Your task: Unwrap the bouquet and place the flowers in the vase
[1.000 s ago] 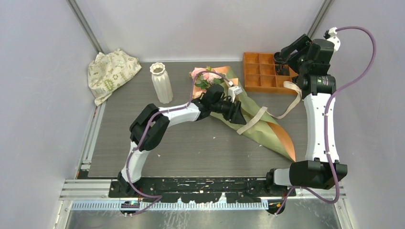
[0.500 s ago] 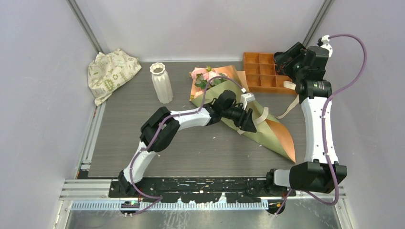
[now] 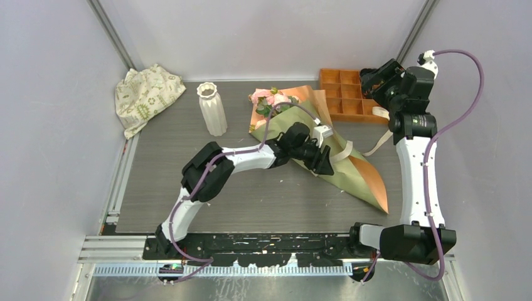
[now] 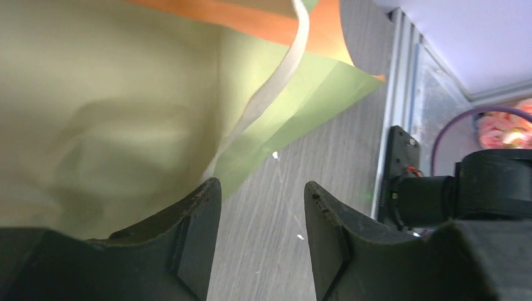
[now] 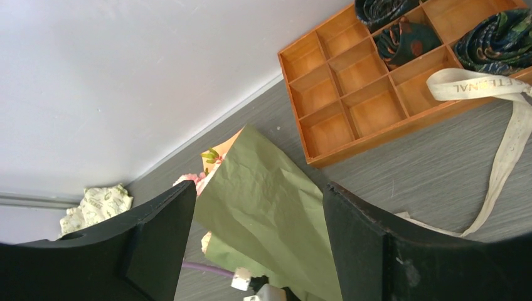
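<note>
The bouquet point(image 3: 351, 172) lies slantwise on the table, its olive-green paper point(image 5: 270, 194) outermost with orange lining point(image 4: 263, 19) showing at the edges. Pink flowers point(image 3: 266, 99) poke out at its far left end. The cream ribbon point(image 3: 379, 139) lies loose, one end draped on the orange tray. My left gripper point(image 3: 325, 164) hovers low over the cone's middle, open, with bare table and the paper's edge between its fingers point(image 4: 260, 188). Raised above the tray, my right gripper point(image 3: 371, 78) is open and empty point(image 5: 260, 191). The white ribbed vase point(image 3: 212, 110) stands upright left of the flowers.
An orange compartment tray point(image 3: 344, 94) with rolled dark ties point(image 5: 495, 31) sits at the back right. A cream patterned cloth bag point(image 3: 145, 94) lies in the back left corner. The table's metal edge rail point(image 4: 401, 94) runs close beyond the cone's tip.
My left arm has shifted slightly rightward and down, staying over the cone's middle. The right wrist has shifted slightly toward the front, over the tray; the ribbon's end has settled there.
</note>
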Tool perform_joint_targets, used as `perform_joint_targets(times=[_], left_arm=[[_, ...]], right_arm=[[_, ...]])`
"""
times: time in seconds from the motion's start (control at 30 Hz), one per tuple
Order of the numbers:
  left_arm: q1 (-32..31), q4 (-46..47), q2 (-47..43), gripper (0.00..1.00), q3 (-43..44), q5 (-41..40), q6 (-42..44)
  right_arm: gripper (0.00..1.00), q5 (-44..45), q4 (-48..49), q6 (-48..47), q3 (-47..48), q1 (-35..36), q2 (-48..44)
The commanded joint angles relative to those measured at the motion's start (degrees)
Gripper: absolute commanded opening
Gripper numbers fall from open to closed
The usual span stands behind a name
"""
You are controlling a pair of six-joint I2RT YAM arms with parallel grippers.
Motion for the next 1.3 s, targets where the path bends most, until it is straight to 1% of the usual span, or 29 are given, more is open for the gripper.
perform_joint_targets(times=[0.0,0.07,0.17,0.33,0.47,0.57,0.83,0.97,1.03,1.1,1.17,1.2,1.27], left_arm=[[-0.06,-4.13,-9.89,0.53,0.2,-9.57,9.21],[0.0,-7.47,-9.62,0.52,2.23,-12.71,12.96],[-0.03,-10.55,-7.61,0.52,6.42,-14.82,16.12],[0.02,-10.02,-3.03,0.53,10.45,-14.3,15.88],[-0.05,-8.97,0.07,0.53,12.81,-10.37,13.5],[-0.16,-7.19,1.1,0.53,13.03,-6.87,10.68],[-2.17,-5.26,3.02,0.53,12.84,-3.02,6.83],[-2.65,2.01,0.91,0.51,8.76,1.75,0.49],[-2.67,3.5,-0.72,0.47,7.0,3.74,-1.47],[-2.69,4.15,-3.16,0.35,4.77,5.02,-2.17],[-2.65,5.51,-6.74,0.24,0.6,4.53,-2.37],[-2.54,6.37,-8.85,0.21,-2.5,4.15,-2.52],[-2.37,7.74,-13.92,0.19,-7.66,3.52,-3.01]], right_arm=[[0.79,-2.39,3.44,0.8,-0.59,-0.07,-1.14],[0.79,-2.85,3.7,1.04,-0.96,-0.08,-1.07],[0.8,-2.94,3.78,0.84,-1.16,-0.09,-1.09],[0.8,-2.94,3.72,0.44,-1.45,-0.06,-1.2],[0.8,-2.7,3.63,0.11,-1.64,-0.05,-1.37],[0.8,-2.33,3.8,0.03,-1.91,-0.09,-1.63],[0.8,-2.75,3.95,0.35,-2.36,-0.05,-2.09],[0.8,-2.82,4.03,0.29,-2.84,-0.05,-2.07],[0.79,-3.03,3.97,0.43,-3.0,-0.09,-1.97],[0.79,-3.55,3.93,0.59,-3.43,-0.08,-2.01],[0.78,-4.14,4.11,0.77,-4.12,0.04,-2.08],[0.78,-4.5,4.28,0.93,-4.45,0.01,-2.1],[0.78,-5.24,4.42,1.26,-5.17,-0.01,-1.97]])
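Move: The loose ribbon tail lies right by my left hand's forward fingertip, its near stretch about 3 cm ahead, 3 cm to the right and a few centimetres lower. From that hand the flower heads are roughly 23 cm ahead and 17 cm left, the wooden tray some 26 cm ahead and 12 cm right, and the paper's pointed corner about 11 cm back and 18 cm right. From my right hand, the ribbon is about 10 cm back, 12 cm left and 31 cm below. My half-open left hand rises about 6 cm and reaches 5 cm forward, over the ribbon tail, rolling its forward side up some 20 degrees. Then it sinks, sweeps back past its start with the roll undone, edges right to bring the ribbon between the fingertips, and closes most of the way on it while easing left. My right hand stays wide open, sinking about 3 cm. ##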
